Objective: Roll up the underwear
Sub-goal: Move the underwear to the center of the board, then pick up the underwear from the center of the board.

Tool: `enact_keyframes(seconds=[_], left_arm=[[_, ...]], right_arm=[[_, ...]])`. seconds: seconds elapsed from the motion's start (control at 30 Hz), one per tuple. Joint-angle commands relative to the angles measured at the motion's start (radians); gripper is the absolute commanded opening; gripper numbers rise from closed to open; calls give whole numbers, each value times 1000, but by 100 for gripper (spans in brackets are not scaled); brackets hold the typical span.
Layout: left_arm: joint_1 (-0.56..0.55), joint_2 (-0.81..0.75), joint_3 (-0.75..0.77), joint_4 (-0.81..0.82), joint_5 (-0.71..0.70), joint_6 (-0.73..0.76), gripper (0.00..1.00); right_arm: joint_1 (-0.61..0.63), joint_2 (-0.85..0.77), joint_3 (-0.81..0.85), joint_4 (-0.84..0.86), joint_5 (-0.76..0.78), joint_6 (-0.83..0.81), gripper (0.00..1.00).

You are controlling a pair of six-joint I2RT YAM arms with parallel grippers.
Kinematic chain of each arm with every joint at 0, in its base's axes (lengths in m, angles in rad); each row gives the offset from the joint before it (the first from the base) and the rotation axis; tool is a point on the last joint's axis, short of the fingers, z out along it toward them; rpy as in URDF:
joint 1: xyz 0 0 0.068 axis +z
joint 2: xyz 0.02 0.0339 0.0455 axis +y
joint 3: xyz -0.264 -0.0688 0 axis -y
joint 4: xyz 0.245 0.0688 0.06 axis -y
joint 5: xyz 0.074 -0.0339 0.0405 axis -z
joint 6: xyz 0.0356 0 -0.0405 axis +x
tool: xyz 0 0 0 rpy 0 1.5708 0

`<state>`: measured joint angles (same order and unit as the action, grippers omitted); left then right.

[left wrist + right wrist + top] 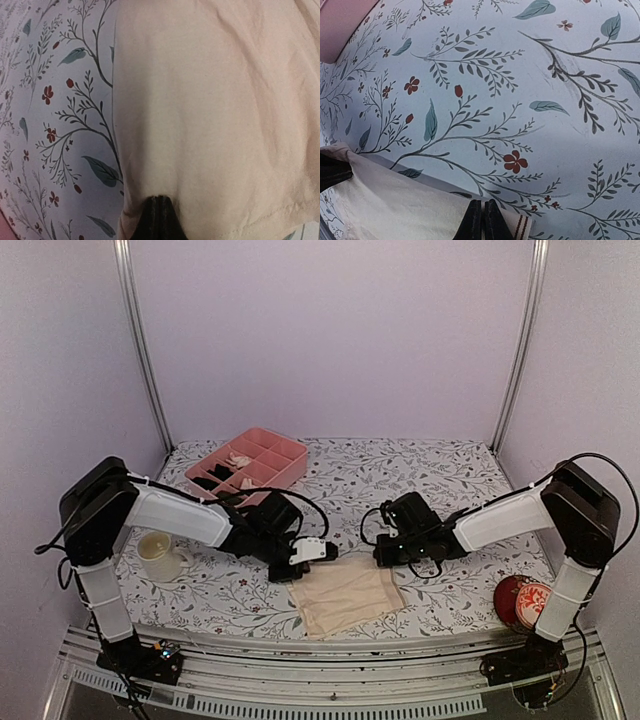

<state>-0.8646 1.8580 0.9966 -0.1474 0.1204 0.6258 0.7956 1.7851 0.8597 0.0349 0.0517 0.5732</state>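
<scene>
A pale peach-beige underwear (345,597) lies flat on the floral tablecloth near the front edge. My left gripper (296,573) sits at its far left corner, and in the left wrist view the gripper (159,216) is shut with the underwear (210,115) bunched around its tips. My right gripper (385,558) is at the far right corner. In the right wrist view the gripper (484,220) is shut on the underwear (395,205) edge, beside a small striped label (520,226).
A pink compartment tray (290,452) with small black bundles stands at the back left; its corner (342,25) shows in the right wrist view. A cream cup (158,555) sits by the left arm, and a red round object (522,602) by the right arm's base.
</scene>
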Motion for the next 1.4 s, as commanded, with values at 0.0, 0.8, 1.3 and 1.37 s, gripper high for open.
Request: enact_keyframes(seconds=[0.0, 0.8, 1.3, 1.37], left_arm=[[-6, 68, 36, -108, -28, 24, 5], [27, 65, 337, -38, -278, 129, 89], [-144, -287, -200, 115, 4, 540, 97], [-170, -267, -212, 114, -13, 550, 91]], right_arm=[[-41, -14, -34, -84, 16, 9, 4], [-196, -179, 210, -313, 110, -186, 36], [-167, -710, -218, -117, 52, -291, 67], [-167, -745, -248, -86, 40, -300, 68]])
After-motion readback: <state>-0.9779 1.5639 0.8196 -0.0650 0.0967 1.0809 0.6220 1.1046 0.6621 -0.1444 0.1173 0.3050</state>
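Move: Both hands are already down on the underwear, shut at its far edge, one at each corner. The board's centre, where it is going, lies about 9 cm ahead and 10 to the right of the left hand, and 5 ahead and 10 left of the right. The underwear's middle lies some 4 cm back and 13 right of the left hand. The pink box stands roughly 23 cm ahead and 7 left of that same left hand; the mug, 3 ahead and 25 left. With shut fingers on its far corners, both hands drag the underwear along the board: the left about 10 cm forward and 5 right, the right about 6 cm right and 5 forward. Then both come free, rising and opening. The right goes up about 15 cm, then back and right, tilting upward; the left rises, then swings back past its start and sinks again, wide open, turning clockwise. ##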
